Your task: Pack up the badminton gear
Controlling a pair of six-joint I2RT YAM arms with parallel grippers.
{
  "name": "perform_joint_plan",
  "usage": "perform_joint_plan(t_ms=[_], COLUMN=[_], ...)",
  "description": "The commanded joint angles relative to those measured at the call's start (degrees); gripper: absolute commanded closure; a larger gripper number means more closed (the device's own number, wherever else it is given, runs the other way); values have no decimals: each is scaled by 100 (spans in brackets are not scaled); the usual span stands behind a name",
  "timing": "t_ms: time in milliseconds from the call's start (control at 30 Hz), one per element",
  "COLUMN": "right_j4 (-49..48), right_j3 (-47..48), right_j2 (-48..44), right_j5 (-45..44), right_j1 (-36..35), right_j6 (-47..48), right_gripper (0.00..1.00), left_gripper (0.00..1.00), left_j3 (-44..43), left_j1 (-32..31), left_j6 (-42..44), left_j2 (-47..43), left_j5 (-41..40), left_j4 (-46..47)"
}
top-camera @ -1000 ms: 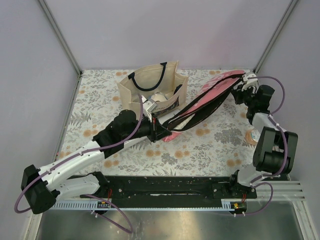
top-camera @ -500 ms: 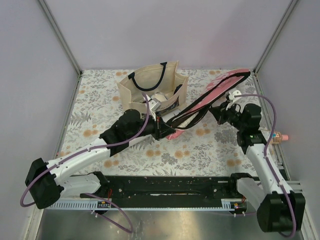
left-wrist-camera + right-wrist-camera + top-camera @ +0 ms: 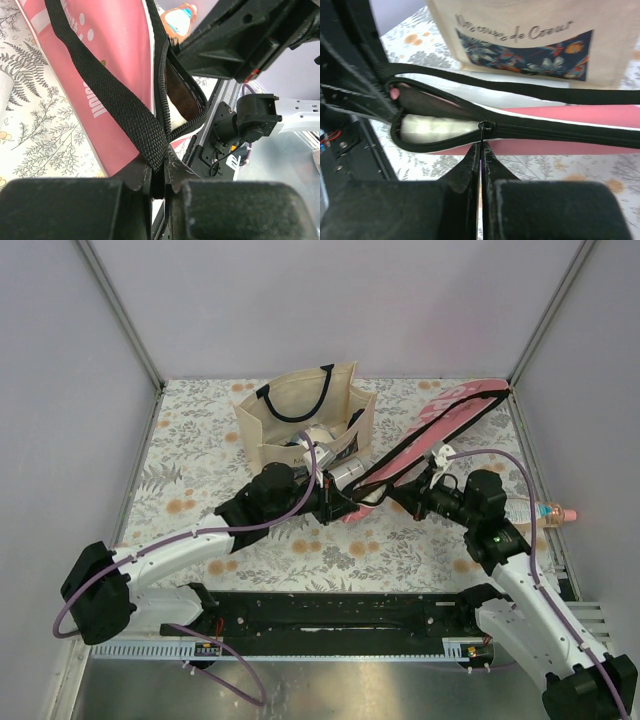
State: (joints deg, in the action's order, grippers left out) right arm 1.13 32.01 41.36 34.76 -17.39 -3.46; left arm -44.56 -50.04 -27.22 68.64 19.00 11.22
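Note:
The pink racket-shaped cover (image 3: 440, 430) lies slanted from the table's middle to the far right corner. My left gripper (image 3: 338, 502) is shut on its black strap (image 3: 110, 100) at the near end. My right gripper (image 3: 481, 150) is shut on the zipper pull (image 3: 482, 127), close to that same end (image 3: 397, 495). The zip is closed to the right of the pull. Left of it, the cover still gapes, and a white handle (image 3: 435, 127) shows inside. The shuttlecock is out of view.
The beige tote bag (image 3: 300, 410) with black handles stands just behind the cover's near end, with white items inside it. A small clear bottle with a pink cap (image 3: 548, 512) lies at the table's right edge. The two arms are close together.
My right arm has swept from the cover's far right end along its edge to near the left gripper, with the zipper pull in its jaws. The left gripper edged right, still gripping the strap.

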Motion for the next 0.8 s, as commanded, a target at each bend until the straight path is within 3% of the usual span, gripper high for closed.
perform_joint_plan(t_ms=[0,367,433,600,767], right_j4=[-534,-456,-447,-341,-209], right_j3=[138,446,447,499,614], right_j2=[38,275,232,-5,-23], right_j5=[540,391,138,-452,-541], right_j1=[-510,-1601,-1601,-1601,-1610], right_j6=[-374,-541,-594,-585,-594], right_gripper=[100,100,100,100,100], left_gripper=[100,99,89,52,36], left_j3=[26,-18,-36,51,429], left_j1=[21,-58,-50,-58,-58], left_j6=[24,77,182,901,1727], left_j2=[70,185,159,-184,-746], left_j5=[-538,-600,-504,-301,-188], left_j4=[451,451,434,91,-33])
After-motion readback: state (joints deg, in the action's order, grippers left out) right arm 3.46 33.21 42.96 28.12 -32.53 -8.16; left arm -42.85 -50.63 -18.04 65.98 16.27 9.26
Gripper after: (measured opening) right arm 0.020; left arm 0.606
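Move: My right hand still pinches the zipper pull. The open end of the pink racket cover, where I'm taking the pull, lies about 8 cm to its left and 3 cm back, at the same height. The white tube is about 17 cm left, level fore-and-aft, 12 cm below; the tote bag is some 18 cm left and 14 cm ahead. From my left hand, which pinches the cover's end and strap, the pull is roughly 7 cm right and 3 cm ahead. I draw the zipper pull left and back with my right hand, about 6 cm along the last of the zip towards the cover's end, keeping the pinch shut, with a slight pause on the way. My left hand first keeps its hold on that end while easing down some 2 cm, then opens wide and lets go of the strap and cover end, rising a little again as its fingers tip up slightly. ##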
